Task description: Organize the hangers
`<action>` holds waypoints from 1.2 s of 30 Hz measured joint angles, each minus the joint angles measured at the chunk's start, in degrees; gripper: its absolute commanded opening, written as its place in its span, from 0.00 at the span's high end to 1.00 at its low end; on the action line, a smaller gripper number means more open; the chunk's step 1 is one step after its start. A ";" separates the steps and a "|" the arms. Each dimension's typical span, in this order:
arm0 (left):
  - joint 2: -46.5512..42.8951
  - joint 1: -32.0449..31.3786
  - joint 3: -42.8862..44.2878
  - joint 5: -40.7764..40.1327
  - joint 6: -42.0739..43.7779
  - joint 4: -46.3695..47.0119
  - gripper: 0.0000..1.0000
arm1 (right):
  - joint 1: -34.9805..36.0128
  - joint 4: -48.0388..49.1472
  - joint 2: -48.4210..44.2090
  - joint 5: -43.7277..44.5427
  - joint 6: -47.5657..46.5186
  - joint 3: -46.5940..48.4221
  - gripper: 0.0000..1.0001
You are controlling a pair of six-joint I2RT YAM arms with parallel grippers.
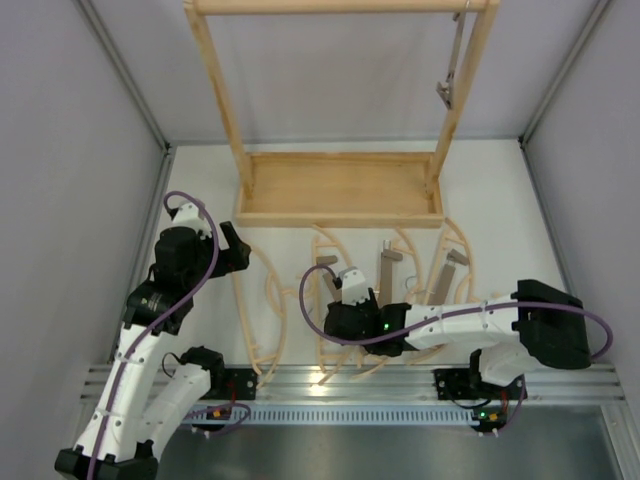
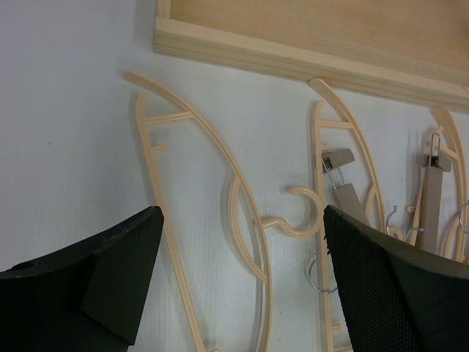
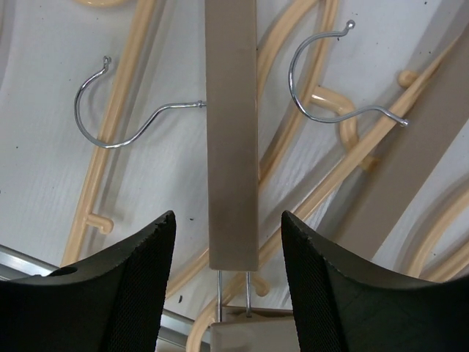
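Note:
Several hangers lie on the white table in front of the wooden rack [image 1: 340, 185]. My right gripper [image 1: 350, 290] [image 3: 229, 216] is open and straddles a brown-grey clamp bar [image 3: 231, 132], with a gap on each side of it. Its metal hook [image 3: 110, 117] points left. A second clamp bar [image 3: 410, 183] lies to the right. My left gripper [image 1: 238, 250] [image 2: 242, 213] stands wide open above a pale curved hanger [image 2: 296, 233] and holds nothing. Another clamp bar [image 1: 455, 60] hangs from the right end of the rack's top rail.
The rack's tray base [image 2: 293, 44] lies just beyond the hangers. Pale curved hangers [image 1: 262, 310] overlap the clamp bars [image 1: 387, 270] on the table. A metal rail [image 1: 350, 380] runs along the near edge. Grey walls close in both sides.

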 measured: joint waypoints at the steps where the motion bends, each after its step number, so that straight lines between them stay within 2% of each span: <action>1: 0.02 -0.04 0.00 0.00 0.00 0.00 0.05 | 0.00 0.59 0.50 -0.20 -0.17 0.00 0.43; 18: 0.02 -0.11 -0.02 0.00 0.00 0.00 0.05 | -0.15 4.07 2.99 -2.27 -1.05 -1.20 0.46; 20: 0.02 -0.13 -0.02 -0.02 0.02 0.00 0.05 | -0.17 4.09 3.48 -2.38 -1.01 -1.22 0.49; 24: 0.02 -0.13 -0.02 0.00 0.00 0.00 0.05 | -0.17 4.11 3.67 -2.56 -0.90 -1.25 0.62; 28: 0.04 -0.15 -0.02 -0.02 0.00 0.00 0.05 | -0.17 4.20 3.67 -2.69 -0.55 -1.27 0.81; 31: 0.04 -0.15 -0.02 -0.02 0.00 0.00 0.05 | -0.17 4.13 3.56 -2.78 -0.37 -1.27 0.89; 36: 0.02 -0.15 -0.02 -0.04 0.00 0.00 0.05 | -0.17 3.21 1.81 -3.15 -0.59 -1.25 0.94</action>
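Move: The next brown clip hanger lies right under the right gripper, its middle about 4 cm ahead, 2 cm to the left and 3 cm below, so the open fingers straddle the near half of its bar. The curved wooden hanger beneath it centres some 4 cm ahead and 4 cm left; the straight-lying clip hanger is about 6 cm ahead and 7 cm right. From the left gripper, the clip hanger is roughly 24 cm right, 7 cm back and 19 cm down. Sink the right gripper about 2 cm onto the near half of the brown bar, easing up to 1 cm left on the way. Stop there and close the fingers from half open, pinching the bar between both pads just short of its near clip, then begin to ease up about half a centimetre. ##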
